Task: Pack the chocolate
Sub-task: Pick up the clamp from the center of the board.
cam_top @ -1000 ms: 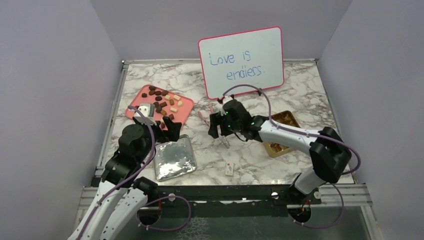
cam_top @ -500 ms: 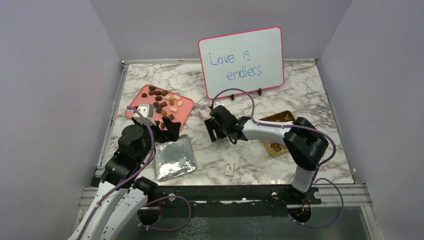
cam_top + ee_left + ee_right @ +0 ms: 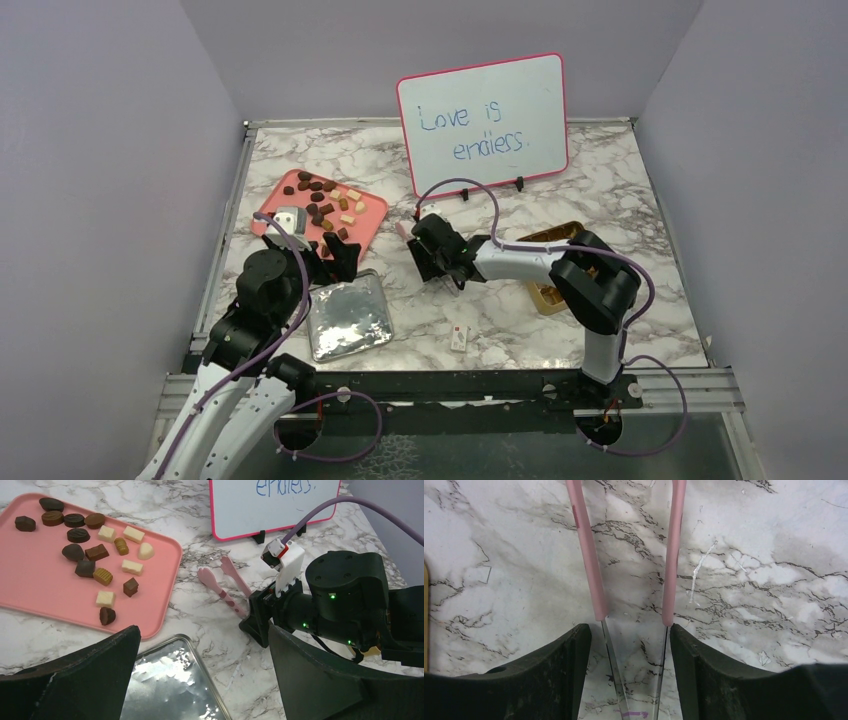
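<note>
The chocolate [image 3: 322,205] lies scattered on a pink tray [image 3: 372,212] at the left: dark, tan and white pieces [image 3: 95,552]. Pink-handled tongs [image 3: 225,582] lie on the marble right of the tray. My right gripper [image 3: 432,262] is low over the tongs, fingers straddling both arms [image 3: 591,565]. The right finger touches its arm and the left finger stands slightly apart, so the gripper [image 3: 630,630] is open. My left gripper [image 3: 335,255] hovers wide open by the tray's near corner, empty [image 3: 202,630]. The gold box [image 3: 560,235] sits at the right, partly hidden by the right arm.
A silver tin lid [image 3: 348,315] lies below the left gripper. A small white tag [image 3: 459,338] rests near the front edge. A whiteboard [image 3: 485,125] stands at the back.
The right gripper has come down over the tongs, and its jaws have narrowed around them. The left arm has not moved.
</note>
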### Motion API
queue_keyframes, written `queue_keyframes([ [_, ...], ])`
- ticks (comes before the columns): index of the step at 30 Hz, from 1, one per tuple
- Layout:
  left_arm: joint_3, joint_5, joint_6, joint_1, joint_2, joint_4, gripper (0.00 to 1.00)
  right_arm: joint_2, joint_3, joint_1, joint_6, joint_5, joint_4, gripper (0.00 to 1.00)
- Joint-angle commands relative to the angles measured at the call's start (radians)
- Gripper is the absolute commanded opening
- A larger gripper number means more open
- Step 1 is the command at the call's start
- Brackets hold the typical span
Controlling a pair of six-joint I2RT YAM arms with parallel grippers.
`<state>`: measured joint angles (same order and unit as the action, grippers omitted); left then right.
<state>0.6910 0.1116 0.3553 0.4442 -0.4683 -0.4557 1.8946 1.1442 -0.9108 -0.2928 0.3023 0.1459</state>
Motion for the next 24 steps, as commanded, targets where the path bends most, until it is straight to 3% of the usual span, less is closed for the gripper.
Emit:
queue_keyframes([
  [1,0.002,0.038,0.012,-0.007,0.005,-0.004,0.99,0.020,-0.034,-0.007,0.024,0.052,-0.043,0.61],
  [12,0.019,0.048,0.034,-0.007,-0.033,-0.035,0.99,-0.092,-0.111,-0.013,0.012,0.031,-0.074,0.46],
  [24,0.044,0.073,0.059,-0.007,-0.073,-0.068,0.98,-0.180,-0.091,-0.014,-0.085,0.011,0.057,0.41],
])
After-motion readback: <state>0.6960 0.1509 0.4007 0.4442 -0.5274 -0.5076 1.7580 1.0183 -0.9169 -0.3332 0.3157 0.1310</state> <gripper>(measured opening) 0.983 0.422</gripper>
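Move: The clamp lies spread right at your right gripper, its middle about 1 cm ahead, 1 cm to the left and 1 cm below, one arm beside each finger. From that gripper the pink tray is about 11 cm ahead and 23 cm left, the silver tray 9 cm back and 16 cm left, the gold box level and 23 cm right, all on the table. From the left gripper the clamp is roughly 9 cm ahead, 15 cm right and 24 cm below. Close the right gripper on the clamp's two arms from outside, just where the pink handles meet the metal, and squeeze them together. As the fingers close, draw back and to the right about 3 cm in all, then start lifting, some 1.5 cm, keeping the pinch. Lower the open left gripper about 2 cm, tipping it slightly down. ##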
